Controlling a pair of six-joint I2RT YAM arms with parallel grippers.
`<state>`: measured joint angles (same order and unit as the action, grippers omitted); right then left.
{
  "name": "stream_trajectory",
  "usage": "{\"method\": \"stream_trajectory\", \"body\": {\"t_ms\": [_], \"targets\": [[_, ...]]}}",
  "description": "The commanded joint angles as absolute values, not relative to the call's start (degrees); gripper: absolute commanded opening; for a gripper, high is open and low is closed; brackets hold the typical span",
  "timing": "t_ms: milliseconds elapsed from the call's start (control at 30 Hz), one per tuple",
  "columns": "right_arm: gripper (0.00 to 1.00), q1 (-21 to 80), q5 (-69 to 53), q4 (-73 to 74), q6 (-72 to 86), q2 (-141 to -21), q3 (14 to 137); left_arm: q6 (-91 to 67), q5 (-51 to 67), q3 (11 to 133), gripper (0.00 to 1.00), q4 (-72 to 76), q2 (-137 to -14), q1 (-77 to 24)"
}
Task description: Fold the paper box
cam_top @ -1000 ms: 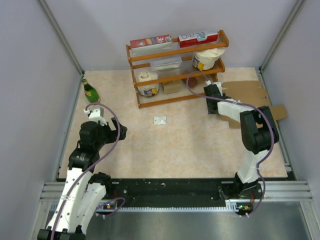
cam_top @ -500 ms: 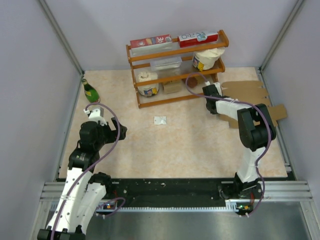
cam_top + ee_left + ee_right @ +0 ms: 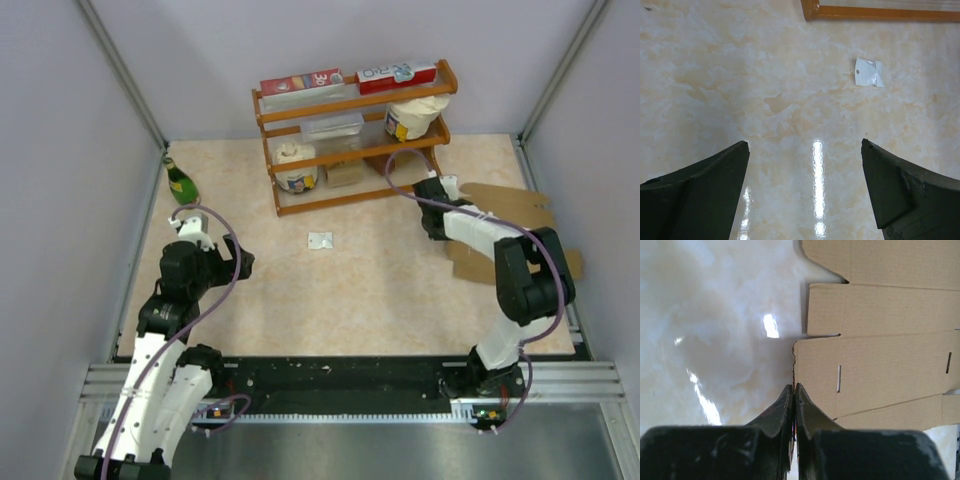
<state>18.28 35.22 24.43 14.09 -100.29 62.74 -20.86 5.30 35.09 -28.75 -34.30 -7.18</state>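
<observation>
The paper box is a flat brown die-cut cardboard sheet with flaps and slots, lying at the right side of the table. In the right wrist view the paper box fills the upper right. Its left edge runs straight between the closed jaws of my right gripper. From above, my right gripper sits at the sheet's left edge, shut on it. My left gripper hovers wide open over bare table with nothing between its fingers. In the top view the left gripper is at the left, far from the sheet.
A wooden rack at the back holds red printed cartons, tubs and a clear container. A green bottle stands at the far left. A small white scrap lies mid-table, and the same scrap shows ahead of the left fingers. Walls enclose both sides.
My right gripper has closed onto the sheet's left edge and shifted slightly right and nearer. The cardboard has turned and slid towards the near right. The left arm has stayed put.
</observation>
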Motion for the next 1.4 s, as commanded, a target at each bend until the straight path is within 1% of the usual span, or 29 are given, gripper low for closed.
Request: {"method": "stream_trajectory", "body": {"t_ms": [0, 67, 167, 267, 433, 667, 933, 1000, 1033, 1133, 1200, 1233, 1367], "targets": [[0.0, 20.7, 31.5, 30.0, 21.2, -90.5, 57.8, -20.3, 5.7, 35.9, 0.97, -27.7, -34.4, -7.2], [0.0, 23.4, 29.0, 30.7, 22.9, -87.2, 55.2, -20.2, 5.8, 35.9, 0.97, -27.7, -34.3, -7.2], [0.0, 30.4, 29.3, 31.8, 23.7, -85.4, 54.8, -20.2, 6.7, 35.9, 0.98, -27.7, -33.9, -7.2], [0.0, 36.5, 30.4, 34.6, 26.6, -86.6, 56.9, -20.3, 7.6, 35.8, 0.99, -27.6, -33.3, -7.2], [0.0, 42.3, 28.1, 34.1, 34.0, -89.4, 59.5, -20.0, 8.2, 35.2, 0.99, -26.8, -32.8, -7.2], [0.0, 47.7, 25.6, 32.1, 42.8, -93.0, 63.6, -19.9, 8.0, 34.9, 0.99, -26.4, -31.7, -7.2], [0.0, 51.7, 22.0, 31.4, 45.1, -98.3, 70.7, -19.5, 8.5, 34.6, 0.99, -25.9, -32.3, -7.2], [0.07, 51.9, 20.0, 31.3, 44.9, -98.9, 71.6, -19.5, 8.7, 34.6, 0.99, -25.8, -32.6, -7.2], [0.13, 51.9, 19.2, 31.2, 44.8, -98.7, 71.6, -19.5, 8.9, 34.6, 0.99, -25.7, -33.0, -7.2], [0.39, 51.9, 19.4, 31.0, 43.9, -95.9, 70.2, -19.3, 9.4, 34.7, 0.99, -25.4, -33.8, -7.2], [0.52, 51.7, 19.8, 30.8, 42.1, -93.1, 69.2, -19.6, 9.7, 34.7, 0.99, -25.4, -34.3, -7.2], [0.56, 51.6, 19.2, 30.6, 41.1, -91.5, 68.5, -19.9, 9.8, 34.8, 0.99, -25.3, -34.5, -7.2], [0.6, 48.9, 16.7, 29.2, 39.6, -83.2, 64.5, -21.9, 12.6, 35.8, 0.99, -24.2, -35.4, -7.2]]}}
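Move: The right hand is already pinching the left end flap of the flat paper box, whose middle lies about 22 cm to its right and roughly level ahead. It is bound for open tabletop some 25 cm left, 10 cm back and a couple below. The white packet lies about 34 cm left and 2 cm back; the rack's right foot stands 16 cm straight ahead. From the left hand that open spot is roughly 28 cm right, level ahead, 13 cm lower. First back, then in a fast sweep left, the right hand drags the paper box by its pinched end flap towards the packet and mid-table, about 25 cm left and 11 cm back. On the way the wrist rolls its left side up some 30 degrees and swings counter-clockwise. At the end of the sweep the fingers open to over half, let go of the flap and begin to rise. ##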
